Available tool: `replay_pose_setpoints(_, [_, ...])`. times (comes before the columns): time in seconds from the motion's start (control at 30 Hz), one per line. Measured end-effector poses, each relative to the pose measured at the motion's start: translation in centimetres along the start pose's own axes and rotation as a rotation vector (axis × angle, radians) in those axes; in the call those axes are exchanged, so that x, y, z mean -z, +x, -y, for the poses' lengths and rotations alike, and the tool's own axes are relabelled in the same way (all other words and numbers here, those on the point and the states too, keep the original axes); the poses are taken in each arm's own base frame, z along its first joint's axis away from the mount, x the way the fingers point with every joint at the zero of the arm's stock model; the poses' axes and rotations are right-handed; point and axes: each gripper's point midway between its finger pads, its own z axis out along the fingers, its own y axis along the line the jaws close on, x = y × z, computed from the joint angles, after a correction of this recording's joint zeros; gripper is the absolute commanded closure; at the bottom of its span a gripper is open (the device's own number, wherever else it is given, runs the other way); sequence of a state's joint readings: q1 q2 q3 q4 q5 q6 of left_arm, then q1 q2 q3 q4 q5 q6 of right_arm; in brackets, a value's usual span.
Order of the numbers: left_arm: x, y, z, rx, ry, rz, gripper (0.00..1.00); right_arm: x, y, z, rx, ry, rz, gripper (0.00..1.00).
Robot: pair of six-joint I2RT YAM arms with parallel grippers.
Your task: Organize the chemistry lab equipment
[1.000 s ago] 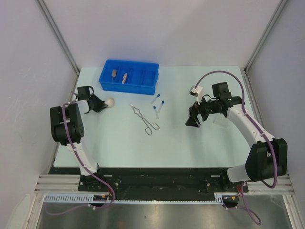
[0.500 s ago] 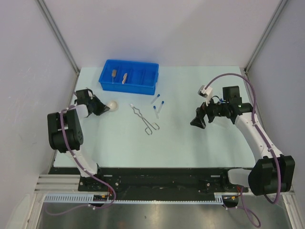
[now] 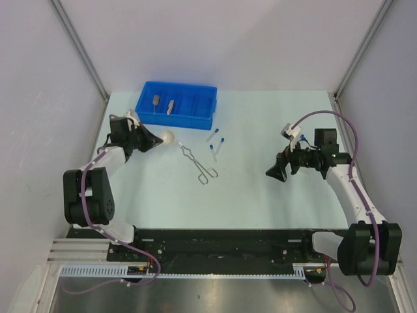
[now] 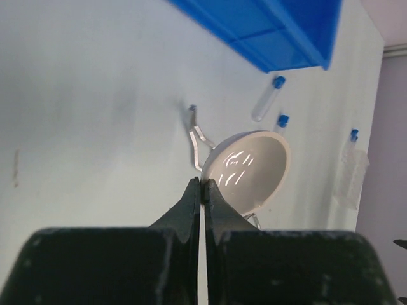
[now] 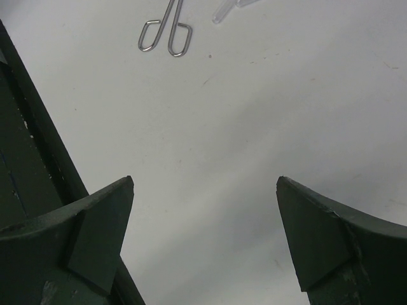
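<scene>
My left gripper (image 3: 156, 139) (image 4: 203, 184) is shut on the rim of the white round dish (image 3: 168, 137) (image 4: 251, 168), which hangs tilted just in front of the blue bin. Silver wire tongs (image 3: 199, 163) (image 4: 198, 136) (image 5: 166, 32) lie mid-table, partly behind the dish in the left wrist view. Three clear blue-capped tubes (image 3: 215, 143) (image 4: 267, 101) lie right of the tongs. Two tan wooden-handled tools (image 3: 156, 100) rest in the bin. My right gripper (image 3: 273, 173) (image 5: 205, 181) hovers open over bare table at the right, nothing between its fingers.
The large blue divided bin (image 3: 172, 120) (image 4: 280, 38) stands at the back left. A clear plastic piece with a blue-capped tube (image 4: 353, 171) shows at the far right of the left wrist view. Frame posts and walls enclose the table on both sides.
My left gripper closed on the dish and carried it right, toward the bin's front. The right arm drew back to the right, still open.
</scene>
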State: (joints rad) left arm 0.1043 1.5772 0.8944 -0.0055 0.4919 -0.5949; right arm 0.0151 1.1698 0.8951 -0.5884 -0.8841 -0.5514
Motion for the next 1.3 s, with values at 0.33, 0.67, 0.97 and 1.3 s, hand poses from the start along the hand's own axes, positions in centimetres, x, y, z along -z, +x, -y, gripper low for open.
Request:
replay_pose_setpoints(0.33, [-2.5, -5.7, 8.7, -0.121, 0.118, 0.060, 1.00, 1.1, 1.2, 0.2, -0.006, 0.012, 0.042, 0.00])
replay_pose_setpoints(0.67, [-10.1, -8.3, 10.6, -0.137, 0.053, 0.023, 1.00, 1.1, 1.2, 0.1, 0.029, -0.003, 0.056, 0.00])
replay_pose_setpoints(0.97, [-14.7, -11.3, 10.6, -0.147, -0.021, 0.048, 1.00, 1.0, 1.1, 0.0, 0.041, -0.011, 0.060, 0.00])
replay_pose_setpoints(1.3, [-18.9, -10.8, 9.5, -0.152, -0.110, 0.037, 0.99, 1.0, 1.1, 0.0, 0.054, -0.011, 0.060, 0.00])
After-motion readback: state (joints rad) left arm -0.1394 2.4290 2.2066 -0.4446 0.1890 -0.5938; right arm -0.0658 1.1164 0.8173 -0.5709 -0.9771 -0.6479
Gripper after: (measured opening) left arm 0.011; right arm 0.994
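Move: The third compartment of the blue box, where the held white dish is headed, lies about 26 cm ahead of the left hand, 10 cm to its right and 8 cm below. In the compartment beside it the clothespin sits some 25 cm ahead and 3 cm right of this hand; the tongs lie about 7 cm back and 15 cm right, on the table. From the right hand that compartment is roughly 42 cm ahead, 32 cm left and 15 cm lower. The white dish, still pinched by its rim in the left hand's shut fingers, is carried some 22 cm forward and about 8 cm to the right, towards the third compartment. The hand first climbs about 7 cm as it sets off, then sinks again on its way in over the box, rolling slightly so that its left side rises. ##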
